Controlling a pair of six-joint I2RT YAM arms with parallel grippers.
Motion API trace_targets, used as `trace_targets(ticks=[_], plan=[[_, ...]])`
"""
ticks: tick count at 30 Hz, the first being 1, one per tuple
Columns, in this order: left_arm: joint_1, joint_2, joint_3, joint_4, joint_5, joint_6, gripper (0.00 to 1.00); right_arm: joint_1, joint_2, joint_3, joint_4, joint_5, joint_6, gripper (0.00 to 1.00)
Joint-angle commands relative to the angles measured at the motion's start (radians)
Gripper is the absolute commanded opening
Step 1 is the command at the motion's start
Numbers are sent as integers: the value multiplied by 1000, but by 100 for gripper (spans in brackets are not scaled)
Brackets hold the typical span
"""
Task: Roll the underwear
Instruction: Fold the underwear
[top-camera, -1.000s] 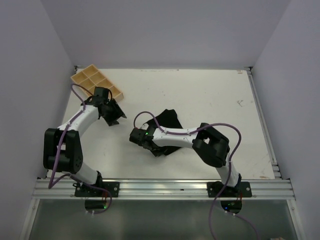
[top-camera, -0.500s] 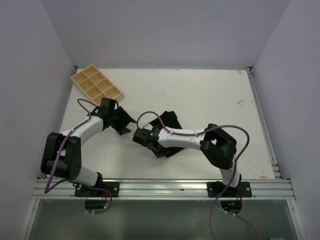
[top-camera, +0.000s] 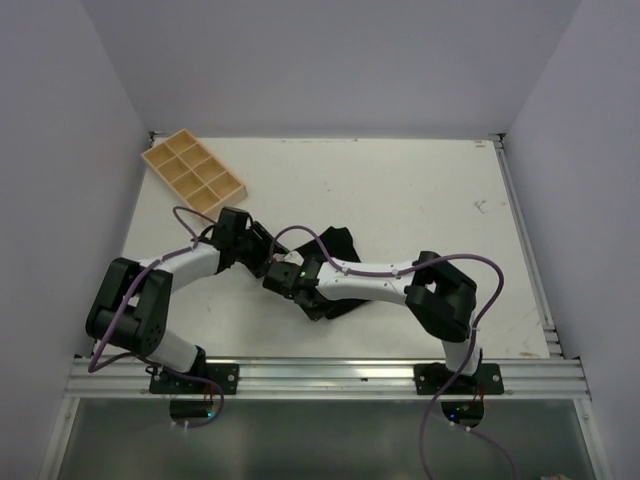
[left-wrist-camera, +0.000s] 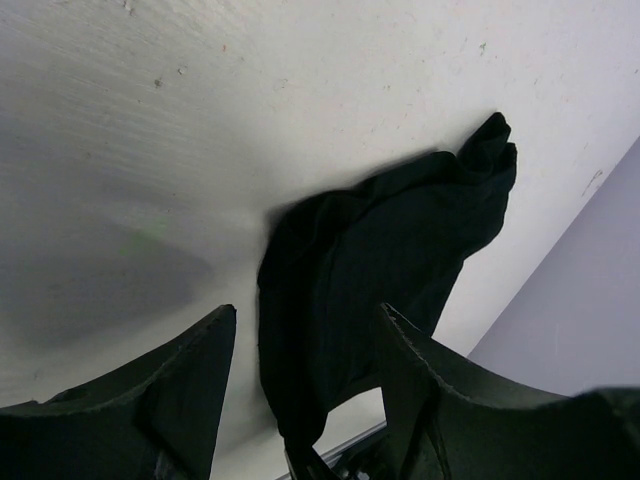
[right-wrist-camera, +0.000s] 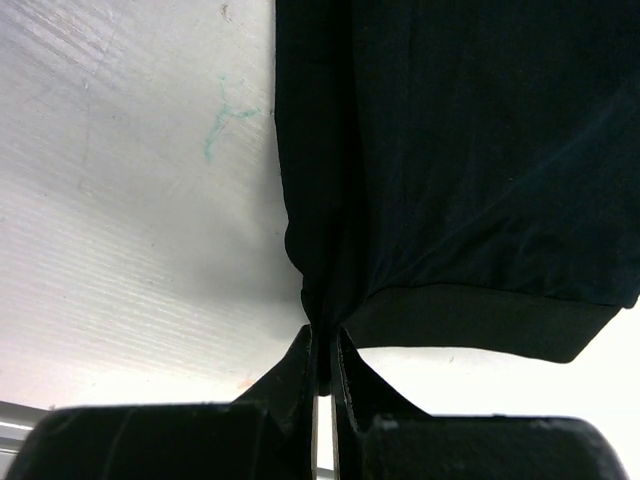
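Observation:
The underwear (top-camera: 340, 242) is a crumpled black cloth lying on the white table (top-camera: 400, 190), partly hidden under my right forearm. My right gripper (top-camera: 305, 297) is shut on a corner of it at its hem. The right wrist view shows the fingertips (right-wrist-camera: 323, 335) pinching a fold of the underwear (right-wrist-camera: 450, 150). My left gripper (top-camera: 268, 258) is open just left of the cloth. In the left wrist view the underwear (left-wrist-camera: 390, 240) lies ahead of the left gripper (left-wrist-camera: 305, 315), between the lines of its two fingers, with nothing gripped.
A tan wooden tray (top-camera: 195, 172) with several compartments sits at the back left corner. A metal rail (top-camera: 320, 375) runs along the near edge. The two grippers are close together near the middle of the table.
My left arm has swung right from beside the tray to the underwear's left edge, its jaws open. My right gripper has closed on the corner of the cloth.

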Motion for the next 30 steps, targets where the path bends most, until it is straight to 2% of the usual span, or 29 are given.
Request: trace_targets(ticks=[1, 4, 12, 18, 24, 25, 30], plan=[[-13, 17, -30, 126, 3, -22, 61, 9, -54, 21, 10, 0, 29, 0], [-21, 35, -52, 186, 14, -22, 61, 14, -54, 24, 8, 0, 35, 0], [-44, 86, -44, 193, -3, 0, 58, 19, -54, 47, 1, 0, 40, 0], [-46, 120, -38, 178, -16, 29, 52, 22, -49, 56, -4, -1, 45, 0], [-47, 118, -30, 164, -28, 38, 33, 25, -54, 61, -4, -6, 48, 0], [-47, 115, -27, 155, -32, 39, 26, 25, -54, 62, -5, -6, 49, 0], [-46, 97, 10, 95, -68, 66, 6, 34, -54, 64, -4, -13, 48, 0]])
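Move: Just under the open left fingers, about 4 cm down and 1 cm to the right, lies the far left corner of the underwear; the cloth's middle is some 14 cm to that hand's right and 2 cm back. The empty divided tray stands roughly 19 cm left and 24 cm ahead of the same hand. From the right hand, already pinching the near left corner, the far left corner is about 13 cm ahead, 10 cm left and 2 cm lower. Sinking about 3 cm and easing 1 to 2 cm to its right, the left hand brings its open fingers down around the far left corner of the underwear, then shuts them almost fully and pinches the folded edge while still lowering. The right hand keeps its pinch on the near left corner and creeps about 1 cm left. ##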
